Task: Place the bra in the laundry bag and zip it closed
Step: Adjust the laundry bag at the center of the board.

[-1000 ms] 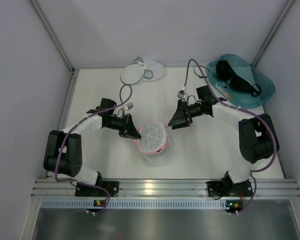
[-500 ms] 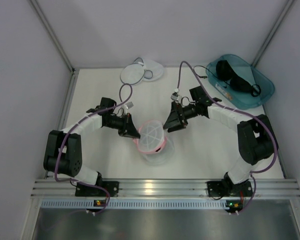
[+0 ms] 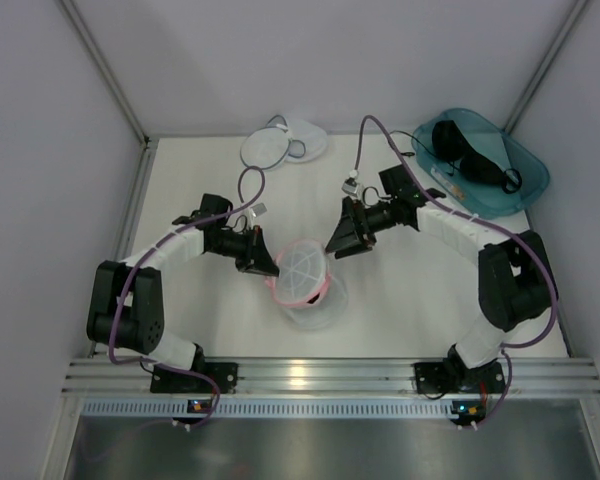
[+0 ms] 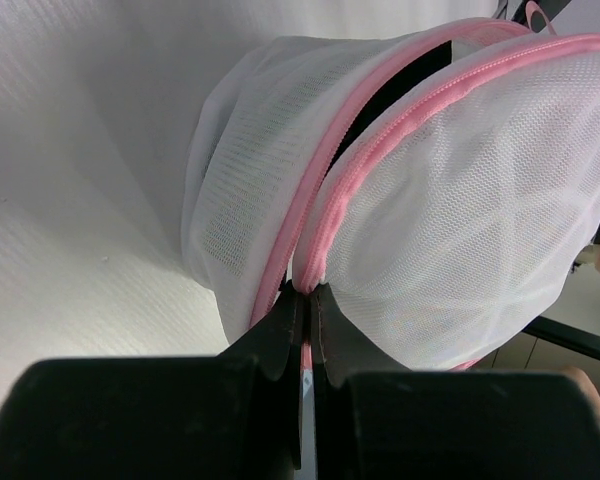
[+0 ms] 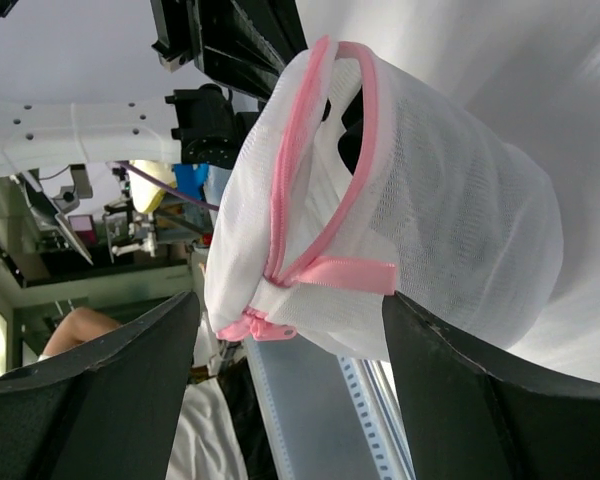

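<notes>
A black bra (image 3: 472,156) lies in the teal bin (image 3: 528,180) at the back right. The white mesh laundry bag (image 3: 268,148) with a grey rim lies flat at the back of the table, away from both arms. My left gripper (image 3: 270,268) (image 4: 308,292) is shut on the pink zip rim of a second round mesh bag (image 3: 302,270) (image 4: 460,220), which it holds up on its edge. Its zip gapes, and something dark shows inside. My right gripper (image 3: 332,247) (image 5: 290,300) is open, its fingers either side of that bag's (image 5: 450,200) pink zip end without touching it.
White walls close in the table on the left, back and right. A metal rail (image 3: 310,375) runs along the near edge between the two arm bases. A pink zip pull (image 5: 267,328) and a pink tab (image 5: 348,273) hang at the pink-rimmed bag's edge.
My right gripper has moved left and nearer to the pink-rimmed bag. The left gripper and the bag it holds have stayed put.
</notes>
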Controlling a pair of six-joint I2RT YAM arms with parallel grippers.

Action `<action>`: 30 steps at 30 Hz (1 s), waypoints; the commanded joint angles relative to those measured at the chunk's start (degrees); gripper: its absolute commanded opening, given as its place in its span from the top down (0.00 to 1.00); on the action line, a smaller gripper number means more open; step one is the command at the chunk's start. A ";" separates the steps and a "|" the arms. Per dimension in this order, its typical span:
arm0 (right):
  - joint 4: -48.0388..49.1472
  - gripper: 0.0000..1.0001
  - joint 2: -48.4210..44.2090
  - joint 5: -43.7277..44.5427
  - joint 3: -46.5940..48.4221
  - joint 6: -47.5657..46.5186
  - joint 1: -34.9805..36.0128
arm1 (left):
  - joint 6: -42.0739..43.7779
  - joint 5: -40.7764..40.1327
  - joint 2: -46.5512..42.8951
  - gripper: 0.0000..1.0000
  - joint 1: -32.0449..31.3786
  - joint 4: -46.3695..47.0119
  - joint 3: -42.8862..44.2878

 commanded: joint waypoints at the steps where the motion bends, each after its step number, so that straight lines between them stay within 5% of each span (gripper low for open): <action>1: -4.30 0.25 -3.44 2.30 3.71 -2.06 -1.13 | 1.03 0.57 -2.32 1.00 0.28 -0.45 2.15; 17: 1.48 0.30 0.25 -0.68 3.81 6.64 2.99 | 0.41 -2.33 -3.11 1.00 -1.39 -0.71 3.11; 26: 3.77 0.70 1.13 -2.61 1.61 6.99 4.05 | -0.11 -3.91 -2.85 1.00 -1.48 -0.71 3.46; 30: 4.73 0.97 0.87 -3.67 0.99 7.17 4.05 | -0.29 -5.05 -3.46 1.00 -1.48 -0.71 3.99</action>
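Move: The right hand's open fingers stand around the laundry bag's near-side zip end with its pink tab, about 2 cm to their left and 1 cm back. The black bra inside the bag lies some 10 cm back, 4 cm left and 6 cm lower; the left gripper, on the rim, is roughly 12 cm left and 4 cm back. From the left hand that zip end is about 11 cm right, 2 cm ahead and 3 cm higher. The right hand eases about 2 cm left, slightly back, and pinches the zip end; left keeps its rim pinch. ##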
